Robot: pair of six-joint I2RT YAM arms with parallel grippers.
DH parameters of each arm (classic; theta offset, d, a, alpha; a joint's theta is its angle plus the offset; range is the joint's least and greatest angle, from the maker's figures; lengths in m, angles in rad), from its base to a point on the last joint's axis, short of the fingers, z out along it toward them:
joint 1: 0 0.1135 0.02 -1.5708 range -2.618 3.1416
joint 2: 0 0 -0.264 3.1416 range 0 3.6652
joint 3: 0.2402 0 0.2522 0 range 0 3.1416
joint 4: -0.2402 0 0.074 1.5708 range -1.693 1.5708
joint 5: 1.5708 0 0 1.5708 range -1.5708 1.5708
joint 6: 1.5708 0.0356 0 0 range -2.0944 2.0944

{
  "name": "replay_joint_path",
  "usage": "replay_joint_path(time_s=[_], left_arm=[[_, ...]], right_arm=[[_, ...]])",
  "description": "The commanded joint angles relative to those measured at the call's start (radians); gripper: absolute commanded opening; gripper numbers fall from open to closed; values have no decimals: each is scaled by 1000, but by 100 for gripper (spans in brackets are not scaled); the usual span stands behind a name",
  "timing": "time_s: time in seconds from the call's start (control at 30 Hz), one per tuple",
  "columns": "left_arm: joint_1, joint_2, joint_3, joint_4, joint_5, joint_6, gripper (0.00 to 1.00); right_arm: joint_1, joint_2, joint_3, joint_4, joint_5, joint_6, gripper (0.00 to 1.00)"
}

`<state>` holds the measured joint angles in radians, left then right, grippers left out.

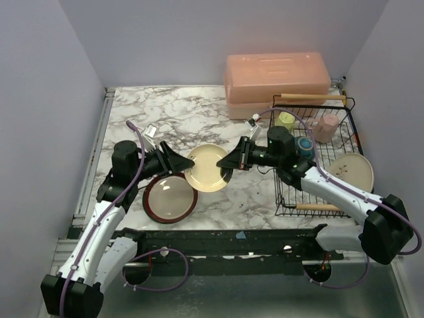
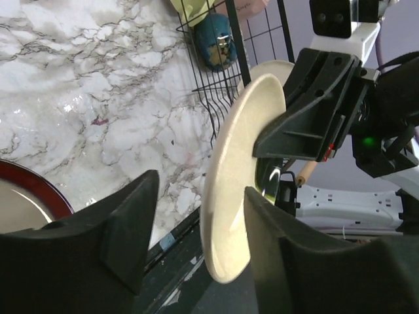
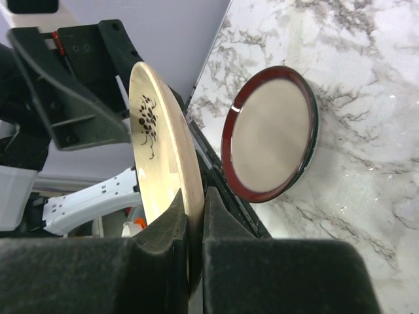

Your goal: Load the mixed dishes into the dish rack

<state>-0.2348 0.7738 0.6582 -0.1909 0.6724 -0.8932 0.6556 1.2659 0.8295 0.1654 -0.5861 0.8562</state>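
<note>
My right gripper is shut on the rim of a cream plate with a dark floral sprig and holds it roughly level above the table. My left gripper is open, and the plate's opposite rim sits between its fingers, close to the right one. The maroon-rimmed plate lies flat on the marble. The black wire dish rack holds the yellow-green mug, pink cup and teal bowl.
A salmon-pink lidded box stands behind the rack. Another cream plate with faint pink marks rests in the rack's right side. Grey walls close in left, right and back. A black rail runs along the near edge.
</note>
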Motion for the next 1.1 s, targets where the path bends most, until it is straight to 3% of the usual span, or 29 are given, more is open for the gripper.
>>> replay_joint_path(time_s=[0.0, 0.1, 0.27, 0.53, 0.87, 1.07], left_arm=[[3, 5, 92, -86, 5, 144, 60], [3, 6, 158, -198, -80, 239, 67], [3, -20, 280, -391, -354, 382, 72], [3, -169, 282, -394, -692, 538, 74], [-80, -188, 184, -316, -797, 626, 74], [-116, -212, 116, -279, -842, 663, 74]], right_arm=[[7, -48, 74, -107, 92, -72, 0], [7, -74, 101, -177, 173, -115, 0], [7, -127, 147, -307, 332, -215, 0], [7, -201, 255, -516, 607, -421, 0], [7, -338, 414, -670, 1021, -709, 0], [7, -462, 405, -656, 1196, -1012, 0]])
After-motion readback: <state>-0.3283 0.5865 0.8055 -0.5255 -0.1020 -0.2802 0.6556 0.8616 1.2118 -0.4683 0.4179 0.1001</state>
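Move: My right hand already holds the cream plate alone by its right rim. The dish rack's middle lies some 32 cm to that hand's right, 9 cm farther out and 17 cm lower; inside it the blue bowl is about 31 cm right and 13 cm ahead, the green mug 24 cm right and 23 cm ahead. From my left hand, the red-rimmed plate lies roughly 8 cm left, 3 cm back and 22 cm below, the cream plate's middle 5 cm right and 1 cm back. With the cream plate still pinched, I sweep my right hand about 20 cm right towards the rack, lifting it some 15 cm and reaching slightly forward, as the wrist swings clockwise until the fingers point forward instead of left. My left hand, already half open, spreads wider and clears the plate, going some 12 cm left in a shallow arc, up then down, its fingers turning to point forward. ##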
